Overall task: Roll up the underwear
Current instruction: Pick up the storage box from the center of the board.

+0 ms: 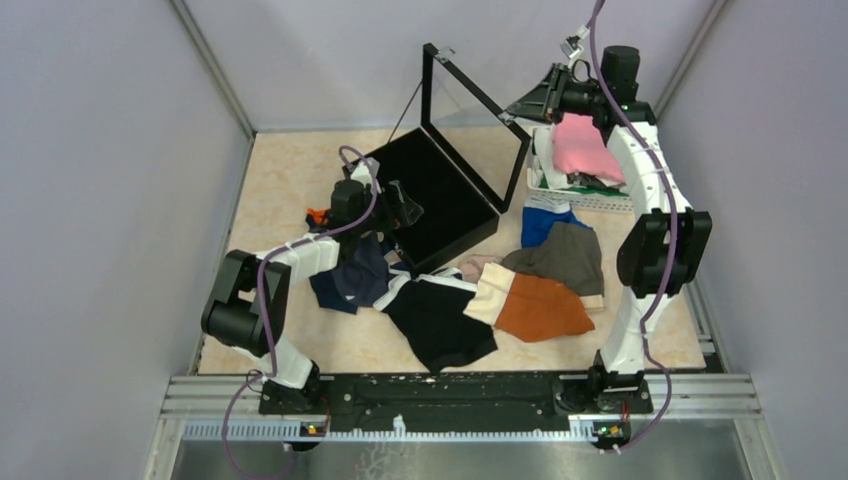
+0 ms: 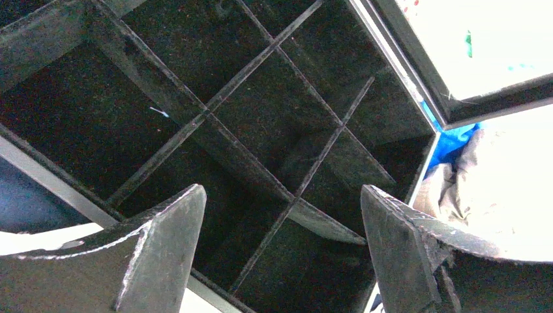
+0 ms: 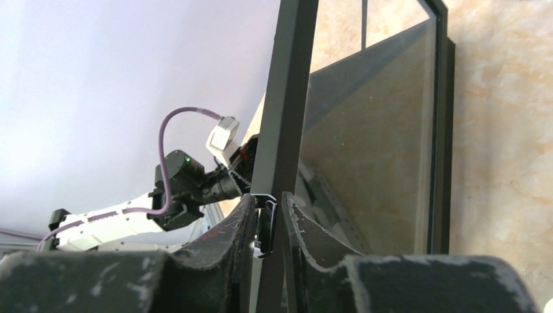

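Several underwear lie on the table: a black pair with white waistband (image 1: 440,318), a rust-orange pair (image 1: 540,306), a grey pair (image 1: 562,256), a royal blue pair (image 1: 545,222) and a navy pair (image 1: 352,277). A black divided box (image 1: 440,195) stands open. My left gripper (image 1: 400,207) is open and empty, hovering over the box's compartments (image 2: 261,117); in the left wrist view, the left gripper (image 2: 280,195) has its jaws wide apart. My right gripper (image 1: 522,110) is shut on the frame of the raised glass lid (image 1: 470,100), at a small metal clasp (image 3: 264,225); the right wrist view shows this gripper (image 3: 267,199).
A white basket (image 1: 570,200) at the back right holds a pink folded cloth (image 1: 585,145) and white items. Grey walls close in the table on both sides. Blue fabric (image 2: 450,140) shows past the box's corner. The left arm (image 3: 176,189) shows beyond the lid.
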Controlling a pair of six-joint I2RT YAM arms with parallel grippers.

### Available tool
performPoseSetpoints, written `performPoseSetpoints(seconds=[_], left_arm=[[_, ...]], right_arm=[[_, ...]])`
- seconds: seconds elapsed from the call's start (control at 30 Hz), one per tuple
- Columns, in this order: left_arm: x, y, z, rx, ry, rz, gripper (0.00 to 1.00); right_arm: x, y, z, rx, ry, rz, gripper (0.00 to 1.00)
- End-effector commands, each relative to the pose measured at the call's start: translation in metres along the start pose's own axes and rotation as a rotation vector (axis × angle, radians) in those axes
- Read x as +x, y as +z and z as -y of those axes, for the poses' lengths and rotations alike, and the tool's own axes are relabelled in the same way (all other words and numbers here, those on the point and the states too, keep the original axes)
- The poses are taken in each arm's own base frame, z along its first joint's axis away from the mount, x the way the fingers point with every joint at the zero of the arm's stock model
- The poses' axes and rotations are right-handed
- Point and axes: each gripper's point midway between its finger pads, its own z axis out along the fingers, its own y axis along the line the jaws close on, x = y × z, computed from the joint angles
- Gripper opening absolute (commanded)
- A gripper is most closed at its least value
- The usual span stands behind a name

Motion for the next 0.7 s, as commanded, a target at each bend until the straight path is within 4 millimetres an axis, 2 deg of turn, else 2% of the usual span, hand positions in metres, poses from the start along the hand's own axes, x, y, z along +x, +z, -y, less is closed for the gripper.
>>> performPoseSetpoints(seconds=[0.0, 0.13, 0.17, 0.3, 0.43, 0.67], left_arm=[[-0.002, 0.005, -0.007, -0.028, 0.028, -0.004, 0.95], [0.000, 0.006, -0.005, -0.014, 0.026, -0.014, 0.95], [0.000, 0.006, -0.005, -0.013, 0.026, -0.015, 0.95], [-0.001, 0.006, -0.004, -0.011, 0.030, -0.012, 0.96], [-0.004, 0.005, -0.001, -0.001, 0.032, -0.009, 0.96], [-0.017, 0.002, 0.009, 0.012, 0.039, 0.008, 0.96]], right_arm=[[-0.021, -0.001, 0.026, 0.034, -0.035, 0.083, 0.23], [-0.026, -0.008, 0.033, 0.053, -0.029, 0.102, 0.27], [-0.033, -0.018, 0.040, 0.072, -0.026, 0.125, 0.28], [-0.040, -0.031, 0.041, 0.088, -0.031, 0.151, 0.34], [-0.050, -0.043, 0.030, 0.092, -0.057, 0.183, 0.41], [-0.063, -0.068, -0.005, 0.144, -0.144, 0.256, 0.48]])
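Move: The storage box's middle is about 18 cm to my right hand's left, level fore-and-aft and some 30 cm below; the latch on its raised lid sits right at my right fingertips. The white basket is roughly 19 cm to that hand's right, 5 cm farther out and 26 cm down, and the blue garment 9 cm right, 3 cm back and 33 cm down. From my left hand the storage box's middle is about 6 cm ahead, 3 cm right and 8 cm down. I draw my right hand off the lid's latch, going about 7 cm right and 4 cm forward at nearly the same height, away from the lid and towards the space above the white basket. The barely parted fingers keep spreading to about half open and come clear of the lid's edge, while the wrist swings some 10 degrees clockwise. ##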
